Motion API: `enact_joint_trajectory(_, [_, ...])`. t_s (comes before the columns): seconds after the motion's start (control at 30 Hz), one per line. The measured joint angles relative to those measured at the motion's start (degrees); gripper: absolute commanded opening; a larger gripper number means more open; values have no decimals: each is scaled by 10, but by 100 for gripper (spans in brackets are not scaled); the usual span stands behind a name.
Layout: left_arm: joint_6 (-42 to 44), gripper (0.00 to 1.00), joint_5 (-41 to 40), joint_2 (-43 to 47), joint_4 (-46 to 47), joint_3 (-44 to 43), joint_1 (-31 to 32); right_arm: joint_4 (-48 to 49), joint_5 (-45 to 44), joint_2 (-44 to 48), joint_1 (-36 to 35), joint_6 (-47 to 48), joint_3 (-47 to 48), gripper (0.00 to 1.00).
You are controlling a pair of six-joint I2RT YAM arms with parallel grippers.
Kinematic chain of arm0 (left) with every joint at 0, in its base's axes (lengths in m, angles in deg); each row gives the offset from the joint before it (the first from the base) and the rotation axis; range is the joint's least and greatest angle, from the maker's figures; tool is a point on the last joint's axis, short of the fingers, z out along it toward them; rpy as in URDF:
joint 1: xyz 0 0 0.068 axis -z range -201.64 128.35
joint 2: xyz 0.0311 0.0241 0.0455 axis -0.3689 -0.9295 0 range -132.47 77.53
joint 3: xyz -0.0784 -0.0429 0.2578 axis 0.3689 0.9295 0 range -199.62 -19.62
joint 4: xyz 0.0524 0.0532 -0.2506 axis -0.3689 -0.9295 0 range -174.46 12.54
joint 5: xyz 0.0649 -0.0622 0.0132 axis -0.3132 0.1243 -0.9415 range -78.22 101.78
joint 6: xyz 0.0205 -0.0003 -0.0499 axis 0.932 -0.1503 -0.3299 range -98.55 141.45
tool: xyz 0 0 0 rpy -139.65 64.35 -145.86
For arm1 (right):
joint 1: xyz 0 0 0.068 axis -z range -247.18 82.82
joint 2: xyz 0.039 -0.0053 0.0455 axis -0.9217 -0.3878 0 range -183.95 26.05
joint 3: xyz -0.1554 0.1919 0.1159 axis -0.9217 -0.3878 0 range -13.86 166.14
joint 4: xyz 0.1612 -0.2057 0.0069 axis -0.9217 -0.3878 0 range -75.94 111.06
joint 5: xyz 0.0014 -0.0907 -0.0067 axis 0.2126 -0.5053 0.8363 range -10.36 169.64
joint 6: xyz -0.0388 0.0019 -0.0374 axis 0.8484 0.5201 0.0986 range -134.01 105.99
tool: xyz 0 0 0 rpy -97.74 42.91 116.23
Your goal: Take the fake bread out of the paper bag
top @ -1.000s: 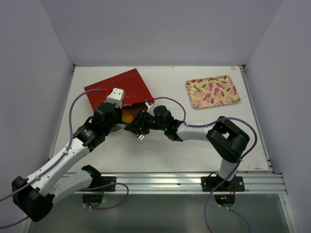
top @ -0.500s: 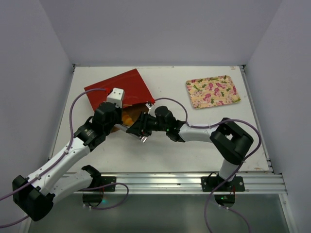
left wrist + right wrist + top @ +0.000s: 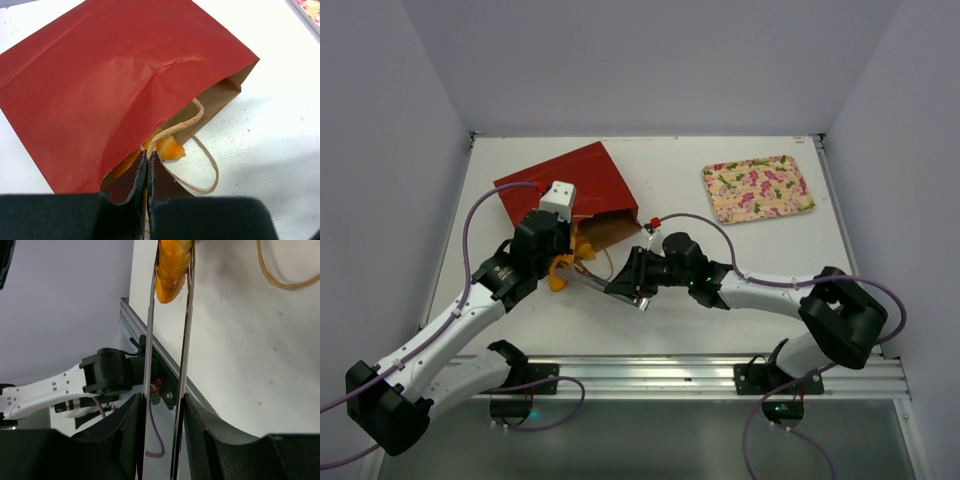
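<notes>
The red paper bag (image 3: 570, 175) lies flat at the back left, its brown mouth facing the middle of the table. My left gripper (image 3: 563, 243) is shut on its tan loop handle (image 3: 172, 129) at the mouth of the bag (image 3: 100, 75). The orange fake bread (image 3: 558, 273) sticks out at the mouth, partly under that gripper; the left wrist view shows the bread (image 3: 167, 146) beside the handle. My right gripper (image 3: 638, 283) is shut on metal tongs (image 3: 187, 330), whose tips pinch the bread (image 3: 172, 267).
A pink-flowered tray (image 3: 758, 188) lies at the back right. The bag's second handle loop (image 3: 212, 172) rests on the white table. The metal rail (image 3: 720, 372) runs along the near edge, on the near side of the right gripper.
My right arm has drawn back toward the near right, pulling the tongs and the bread outward. The bag's brown mouth now shows more. The left gripper stays shut on the handle.
</notes>
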Motion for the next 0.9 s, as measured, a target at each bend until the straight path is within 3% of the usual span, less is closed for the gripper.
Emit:
enact_joint_trajectory(0.23, [-3, 0, 0, 3, 0, 0, 0, -79, -5, 134, 0, 31, -65, 31])
enact_joint_trajectory(0.5, [-5, 0, 0, 7, 0, 0, -1, -254, -63, 295, 0, 73, -76, 29])
enact_joint_trajectory(0.9, [-7, 0, 0, 9, 0, 0, -1, -517, -156, 449, 0, 120, -75, 30])
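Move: My right hand already has the fake bread pinched at the tip of the tongs, about 13 cm to its left, 5 cm ahead and a little lower. The flowered tray, seemingly where it goes, lies some 32 cm right, 27 cm ahead and 13 cm below. The red bag's middle is about 22 cm ahead and 10 cm left; the bread left inside is roughly 12 cm ahead and 8 cm left. From my left hand the tray is about 44 cm right and 15 cm ahead. I sweep the tongs and the gripped bread away from the bag mouth with my right hand, about 16 cm to the right and 6 cm back, arching up some 3 cm and sinking again. I roll the wrist some 20 degrees so the tongs' tips dip, keeping them squeezed. My left hand stays put, still pinching the bag's handle. ##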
